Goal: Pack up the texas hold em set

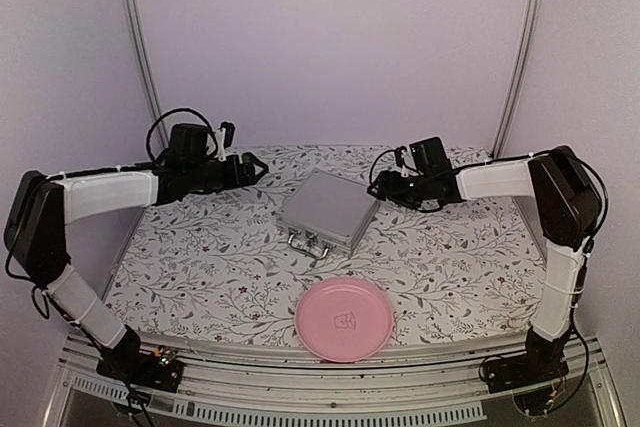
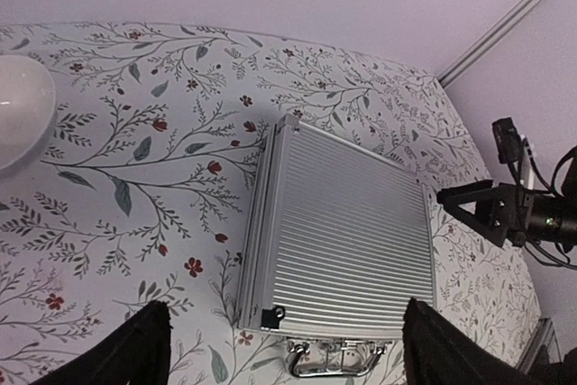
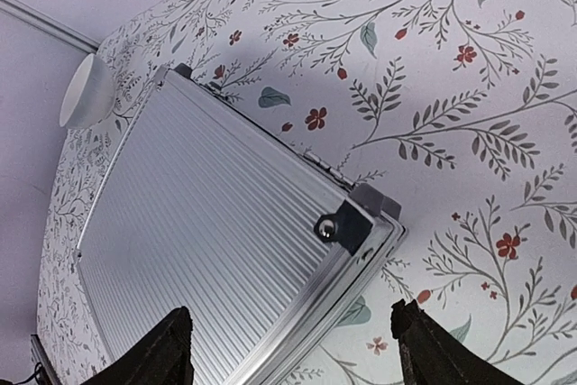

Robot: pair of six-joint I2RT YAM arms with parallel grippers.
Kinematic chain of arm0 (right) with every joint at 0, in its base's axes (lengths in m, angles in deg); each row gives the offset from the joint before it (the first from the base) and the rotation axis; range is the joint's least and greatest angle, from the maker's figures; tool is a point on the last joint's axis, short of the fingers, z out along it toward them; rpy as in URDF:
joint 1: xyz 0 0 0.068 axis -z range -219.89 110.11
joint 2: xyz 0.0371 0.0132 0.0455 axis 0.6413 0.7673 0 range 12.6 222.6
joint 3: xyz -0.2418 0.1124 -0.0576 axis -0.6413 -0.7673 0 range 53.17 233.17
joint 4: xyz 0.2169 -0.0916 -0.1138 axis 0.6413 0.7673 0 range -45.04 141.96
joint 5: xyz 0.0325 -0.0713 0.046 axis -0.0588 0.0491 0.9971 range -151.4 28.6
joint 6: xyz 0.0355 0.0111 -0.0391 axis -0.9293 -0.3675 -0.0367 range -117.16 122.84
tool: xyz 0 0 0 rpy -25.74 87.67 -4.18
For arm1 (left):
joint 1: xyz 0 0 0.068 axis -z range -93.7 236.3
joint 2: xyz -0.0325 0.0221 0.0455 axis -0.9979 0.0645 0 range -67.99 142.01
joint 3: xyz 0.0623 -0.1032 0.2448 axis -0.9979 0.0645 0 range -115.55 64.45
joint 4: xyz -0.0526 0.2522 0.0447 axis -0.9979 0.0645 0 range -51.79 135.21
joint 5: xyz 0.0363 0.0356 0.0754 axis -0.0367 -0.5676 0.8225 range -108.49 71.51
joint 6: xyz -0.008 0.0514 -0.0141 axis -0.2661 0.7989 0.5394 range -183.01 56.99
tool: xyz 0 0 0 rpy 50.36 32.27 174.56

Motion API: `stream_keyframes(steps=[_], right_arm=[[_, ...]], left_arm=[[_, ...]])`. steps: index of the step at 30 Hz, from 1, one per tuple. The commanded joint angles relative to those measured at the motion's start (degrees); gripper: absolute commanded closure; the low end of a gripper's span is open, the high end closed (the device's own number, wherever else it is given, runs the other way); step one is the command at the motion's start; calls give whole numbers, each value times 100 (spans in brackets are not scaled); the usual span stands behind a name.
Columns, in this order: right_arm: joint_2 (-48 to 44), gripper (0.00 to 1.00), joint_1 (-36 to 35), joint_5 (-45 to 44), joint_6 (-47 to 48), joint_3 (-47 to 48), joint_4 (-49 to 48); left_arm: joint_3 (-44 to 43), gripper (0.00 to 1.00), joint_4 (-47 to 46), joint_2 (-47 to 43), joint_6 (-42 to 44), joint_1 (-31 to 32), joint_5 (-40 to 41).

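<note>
The texas hold em set's silver ribbed case [image 1: 325, 209] lies shut on the floral tablecloth, with its chrome handle [image 1: 308, 244] towards the near edge. No chips, cards or dice show. My left gripper [image 1: 255, 169] hovers up and to the left of the case, open and holding nothing. In the left wrist view the case [image 2: 347, 223] fills the space between and beyond my left gripper [image 2: 287, 342]. My right gripper [image 1: 378, 187] is open by the case's far right corner. In the right wrist view that corner of the case [image 3: 207, 241] sits between the fingers of my right gripper [image 3: 293, 344], untouched.
A pink round plate [image 1: 344, 319] sits near the front edge, below the case. A small white bowl [image 2: 18, 119] stands off to the case's far left side. Metal frame posts rise at the back corners.
</note>
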Motion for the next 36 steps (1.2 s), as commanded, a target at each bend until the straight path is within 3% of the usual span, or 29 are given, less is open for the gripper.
stream_keyframes(steps=[1,14,23,36], right_arm=[[-634,23,-18,-17,-66,-509,36],[-1403,23,-127,113,-298,-1216,-44],[-1642,23,-154,108,-326,-1395,-46],[-1926,23,-207,47,-358,-1550,58]], left_arm=[[-712,12,-259,897,-611,144,-619],[-1500,13,95,2395,-791,542,-857],[-1394,13,250,2519,-610,765,-372],[-1297,13,231,2662,-738,1235,-438]])
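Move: The closed case lies about 17 cm to the left hand's right, 2 cm back and 15 cm below; its handle is about 11 cm right and 10 cm back of that hand. The white bowl is some 14 cm ahead of the left hand and 11 cm to its left. From the right hand the case's middle is about 11 cm left, 7 cm back and 4 cm down. The closed case's left edge is what the left hand comes down to: it sinks about 12 cm and goes some 10 cm right, tipping its wide-open fingers down by 15 to 20 degrees, one finger ending beside the rim and the other over the lid. Meanwhile the right hand backs off 7 cm beside the case's right side and rises slightly, fingers still open. ##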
